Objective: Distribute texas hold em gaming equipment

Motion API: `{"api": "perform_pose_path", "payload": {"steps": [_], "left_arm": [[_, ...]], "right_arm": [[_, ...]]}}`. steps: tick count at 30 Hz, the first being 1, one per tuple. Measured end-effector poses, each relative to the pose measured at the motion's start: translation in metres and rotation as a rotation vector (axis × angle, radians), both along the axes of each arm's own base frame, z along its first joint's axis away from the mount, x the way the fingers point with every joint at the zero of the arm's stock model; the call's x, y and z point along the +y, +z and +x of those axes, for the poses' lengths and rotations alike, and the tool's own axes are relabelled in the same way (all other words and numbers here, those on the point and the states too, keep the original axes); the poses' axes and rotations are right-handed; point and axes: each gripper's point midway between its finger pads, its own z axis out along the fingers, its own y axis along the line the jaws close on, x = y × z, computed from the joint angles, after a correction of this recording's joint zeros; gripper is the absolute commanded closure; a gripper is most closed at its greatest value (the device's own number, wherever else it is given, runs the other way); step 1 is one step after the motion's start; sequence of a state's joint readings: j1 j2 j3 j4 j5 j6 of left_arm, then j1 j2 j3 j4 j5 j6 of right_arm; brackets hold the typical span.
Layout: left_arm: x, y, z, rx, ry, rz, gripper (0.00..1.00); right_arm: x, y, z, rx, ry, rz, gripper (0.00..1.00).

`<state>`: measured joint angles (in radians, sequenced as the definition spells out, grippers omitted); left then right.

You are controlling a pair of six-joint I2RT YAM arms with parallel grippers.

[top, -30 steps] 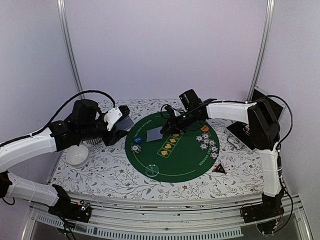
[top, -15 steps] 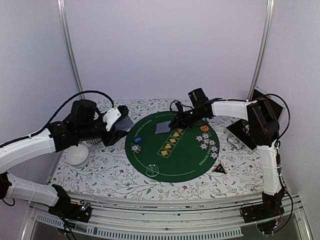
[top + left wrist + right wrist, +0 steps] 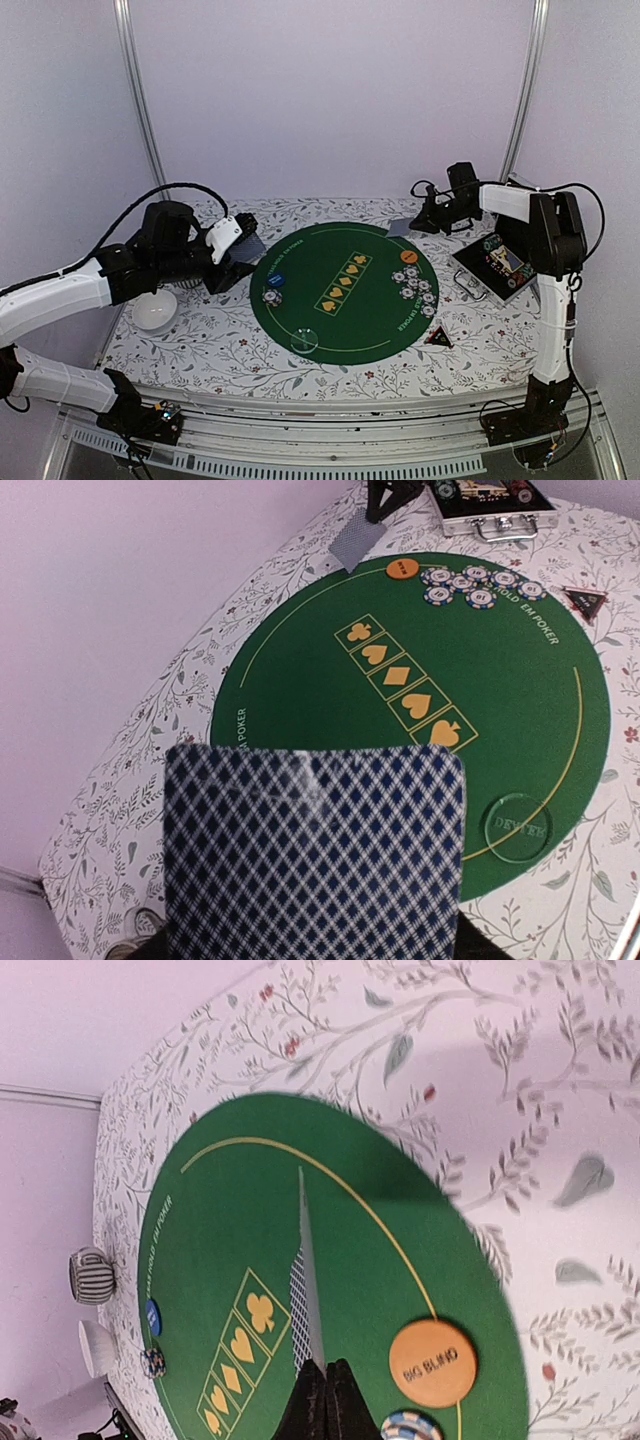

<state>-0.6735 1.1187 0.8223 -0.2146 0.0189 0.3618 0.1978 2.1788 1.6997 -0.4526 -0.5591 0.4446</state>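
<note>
My left gripper (image 3: pixel 238 260), part open, holds grey-blue-backed playing cards (image 3: pixel 315 850) above the left edge of the round green mat (image 3: pixel 350 310); the cards hide its fingers in the left wrist view. My right gripper (image 3: pixel 418 224) is shut on one card (image 3: pixel 400 227), held above the mat's far right edge. That card shows edge-on in the right wrist view (image 3: pixel 303 1290). A cluster of whitish chips (image 3: pixel 415 285) and an orange button (image 3: pixel 409 256) lie on the mat's right. A blue button (image 3: pixel 277 280) and a chip stack (image 3: pixel 272 296) lie on its left.
A clear round disc (image 3: pixel 304 340) lies at the mat's near edge. An open metal chip case (image 3: pixel 497 262) stands at the right, with a black triangle (image 3: pixel 438 337) in front of it. A white bowl (image 3: pixel 155 312) and a striped mug (image 3: pixel 91 1276) stand at the left.
My right gripper has carried its card from the middle of the mat to the far right edge. The left arm has stayed still with its cards.
</note>
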Motion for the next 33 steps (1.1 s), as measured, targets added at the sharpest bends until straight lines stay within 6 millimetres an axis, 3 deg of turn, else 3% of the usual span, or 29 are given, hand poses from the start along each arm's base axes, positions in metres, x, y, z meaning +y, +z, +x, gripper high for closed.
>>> {"api": "perform_pose_path", "payload": {"steps": [3, 9, 14, 18, 22, 26, 29, 31, 33], "left_arm": [[0.000, 0.000, 0.000, 0.000, 0.000, 0.000, 0.45], [0.000, 0.000, 0.000, 0.000, 0.000, 0.000, 0.45], [0.001, -0.001, 0.001, 0.001, 0.002, 0.000, 0.45], [0.000, -0.001, 0.000, 0.002, -0.001, -0.001, 0.45], [-0.001, 0.000, -0.001, 0.005, -0.012, -0.005, 0.45], [-0.004, -0.001, -0.003, 0.009, -0.034, -0.008, 0.45], [-0.007, -0.002, -0.007, 0.017, -0.063, -0.012, 0.45], [-0.009, -0.003, -0.009, 0.019, -0.083, -0.012, 0.45], [-0.011, -0.004, -0.012, 0.020, -0.105, -0.014, 0.45]], "right_arm": [[-0.002, 0.012, 0.023, -0.060, 0.025, -0.008, 0.99], [0.006, -0.001, 0.015, -0.018, 0.067, 0.010, 0.99], [0.008, -0.025, 0.015, 0.027, 0.072, 0.010, 0.97], [0.007, -0.051, 0.019, 0.075, 0.057, 0.001, 0.63], [-0.001, -0.062, 0.018, 0.111, 0.031, -0.058, 0.38], [-0.018, -0.036, 0.022, 0.041, -0.017, -0.207, 0.22], [-0.021, 0.016, 0.022, -0.081, -0.034, -0.313, 0.14], [-0.004, 0.063, 0.015, -0.199, 0.002, -0.345, 0.13], [0.037, 0.111, -0.003, -0.339, 0.110, -0.334, 0.12]]}}
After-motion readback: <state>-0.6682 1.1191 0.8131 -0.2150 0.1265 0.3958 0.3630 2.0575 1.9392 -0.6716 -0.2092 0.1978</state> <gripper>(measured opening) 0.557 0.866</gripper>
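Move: The right hand holds a card pinched in shut fingers; the mat spot where it goes is about 5 cm ahead, 6 cm to the left and 9 cm below. The orange big blind button lies almost straight below the hand, level with it and 1 cm left; the chip cluster is some 10 cm back of the hand and 1 cm right. From the left hand, the spot is roughly 29 cm ahead, 32 cm right and 21 cm below. Still pinching the card, the right hand edges forward 2 cm, then sinks about 6 cm to the green mat just beyond the big blind button. There the fingers open wide and let go of the card; the hand then climbs about 17 cm clear of it, drifting left at the end while the fingers tip upward some 25 degrees. The left hand keeps its grip on the card deck. ##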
